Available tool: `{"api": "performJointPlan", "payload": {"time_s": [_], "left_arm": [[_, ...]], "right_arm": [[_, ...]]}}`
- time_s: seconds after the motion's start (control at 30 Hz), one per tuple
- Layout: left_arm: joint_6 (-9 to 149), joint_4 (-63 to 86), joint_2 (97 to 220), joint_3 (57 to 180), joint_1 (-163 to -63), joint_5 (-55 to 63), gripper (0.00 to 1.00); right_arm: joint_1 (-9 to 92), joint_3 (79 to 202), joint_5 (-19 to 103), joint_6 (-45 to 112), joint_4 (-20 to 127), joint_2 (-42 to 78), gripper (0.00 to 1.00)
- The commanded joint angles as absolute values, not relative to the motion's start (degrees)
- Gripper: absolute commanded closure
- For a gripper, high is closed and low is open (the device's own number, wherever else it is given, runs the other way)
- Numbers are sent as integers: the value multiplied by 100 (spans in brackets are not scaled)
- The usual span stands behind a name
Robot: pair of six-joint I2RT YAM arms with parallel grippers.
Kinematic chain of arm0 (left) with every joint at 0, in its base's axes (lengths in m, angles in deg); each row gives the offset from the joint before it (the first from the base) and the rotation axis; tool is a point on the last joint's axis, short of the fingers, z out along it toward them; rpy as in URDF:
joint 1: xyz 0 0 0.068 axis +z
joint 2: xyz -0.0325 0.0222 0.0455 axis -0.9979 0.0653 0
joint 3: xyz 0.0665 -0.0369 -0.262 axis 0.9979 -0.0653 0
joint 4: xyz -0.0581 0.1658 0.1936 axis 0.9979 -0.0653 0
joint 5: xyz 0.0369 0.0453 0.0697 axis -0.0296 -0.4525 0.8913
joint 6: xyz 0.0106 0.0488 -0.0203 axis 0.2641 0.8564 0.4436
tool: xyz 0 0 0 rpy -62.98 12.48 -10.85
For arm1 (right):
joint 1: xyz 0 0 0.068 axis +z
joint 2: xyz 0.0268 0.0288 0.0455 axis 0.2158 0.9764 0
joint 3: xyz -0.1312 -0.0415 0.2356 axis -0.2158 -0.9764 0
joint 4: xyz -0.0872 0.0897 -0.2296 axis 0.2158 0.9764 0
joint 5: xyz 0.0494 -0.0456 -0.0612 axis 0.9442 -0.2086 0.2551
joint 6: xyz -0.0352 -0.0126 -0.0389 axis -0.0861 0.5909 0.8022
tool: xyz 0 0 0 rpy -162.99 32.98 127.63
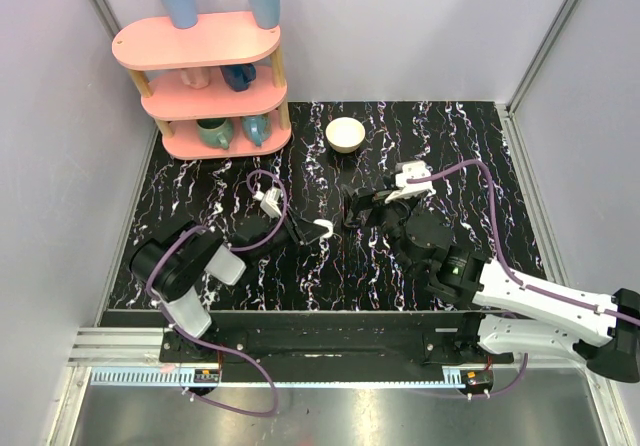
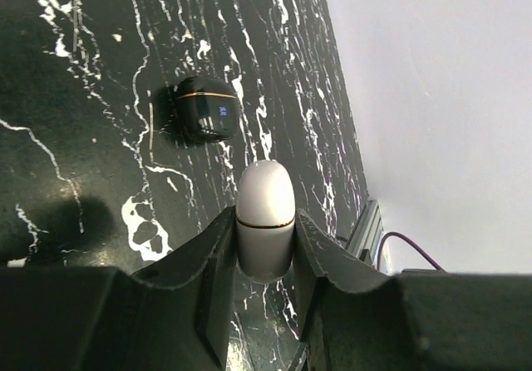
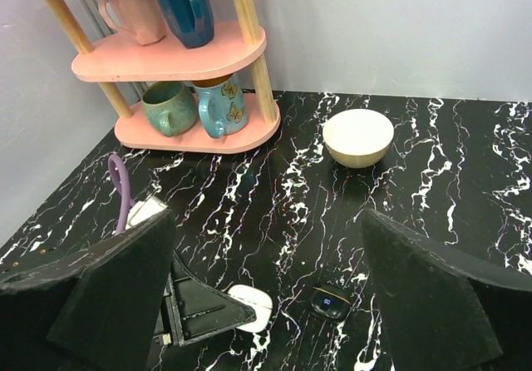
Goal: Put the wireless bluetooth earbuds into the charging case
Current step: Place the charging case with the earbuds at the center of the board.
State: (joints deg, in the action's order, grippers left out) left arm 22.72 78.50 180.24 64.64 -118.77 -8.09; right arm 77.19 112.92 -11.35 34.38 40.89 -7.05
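Note:
My left gripper [image 2: 264,214] is shut on the charging case [image 2: 265,213], a small white rounded box with a thin gold seam, its lid closed. From above, the left gripper [image 1: 308,230] holds the case [image 1: 322,229] just over the middle of the table. The right wrist view shows the case [image 3: 253,304] low between the left arm's dark fingers. My right gripper [image 3: 268,217] is wide open with nothing between its fingers, hovering to the right of the case [image 1: 365,209]. The earbuds are out of view.
A small black block [image 2: 206,109] with a blue lit mark lies on the marble table just beyond the case [image 3: 331,302]. A white bowl [image 1: 346,133] sits at the back. A pink shelf [image 1: 205,86] with mugs and blue cups stands back left.

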Motion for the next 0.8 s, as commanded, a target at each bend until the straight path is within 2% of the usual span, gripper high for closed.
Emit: {"api": "performJointPlan", "payload": {"time_s": [0.0,0.13,0.43,0.57,0.6,0.7,0.77], "left_arm": [[2178,8202,18269,6580,-11904,-542,92],[1994,8552,18612,6589,-11912,-621,92],[1686,9371,19325,6589,-11921,-823,87],[1703,9397,19351,6563,-11921,-850,80],[1703,9380,19342,6563,-11930,-858,71],[1764,9336,19281,6572,-11921,-876,69],[1878,9170,19185,6563,-11921,-867,61]], "right_arm": [[7671,11489,-1202,3342,3963,-578,0],[7671,12024,-1246,3307,4614,81,0],[7557,12017,-991,2876,4694,249,0],[7513,11991,-974,2850,4729,223,0],[7504,11982,-983,2832,4729,222,0],[7477,11973,-921,2779,4764,196,0],[7460,11982,-912,2762,4791,187,0]]}}
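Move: The left hand grips the white charging case about 7 cm above its landing spot on the marble board, which lies almost straight below, roughly 1 cm back. The closed black case lies some 4 cm ahead of that hand, 6 cm to its right and 6 cm lower; the cream bowl is about 27 cm ahead, 5 cm right and 5 cm down. From the empty right hand the landing spot is about 1 cm ahead, 8 cm left and 31 cm below. The left hand sinks nearly straight down about 6 cm beside the black case, tipping forward about 10 degrees, sets the white charging case on the board and then stays there, its fingers still closed on the case. Meanwhile the right hand, empty and wide open high over the board, drops about 4 cm while shifting 3 cm left and slightly forward, then eases to a stop without touching anything. ##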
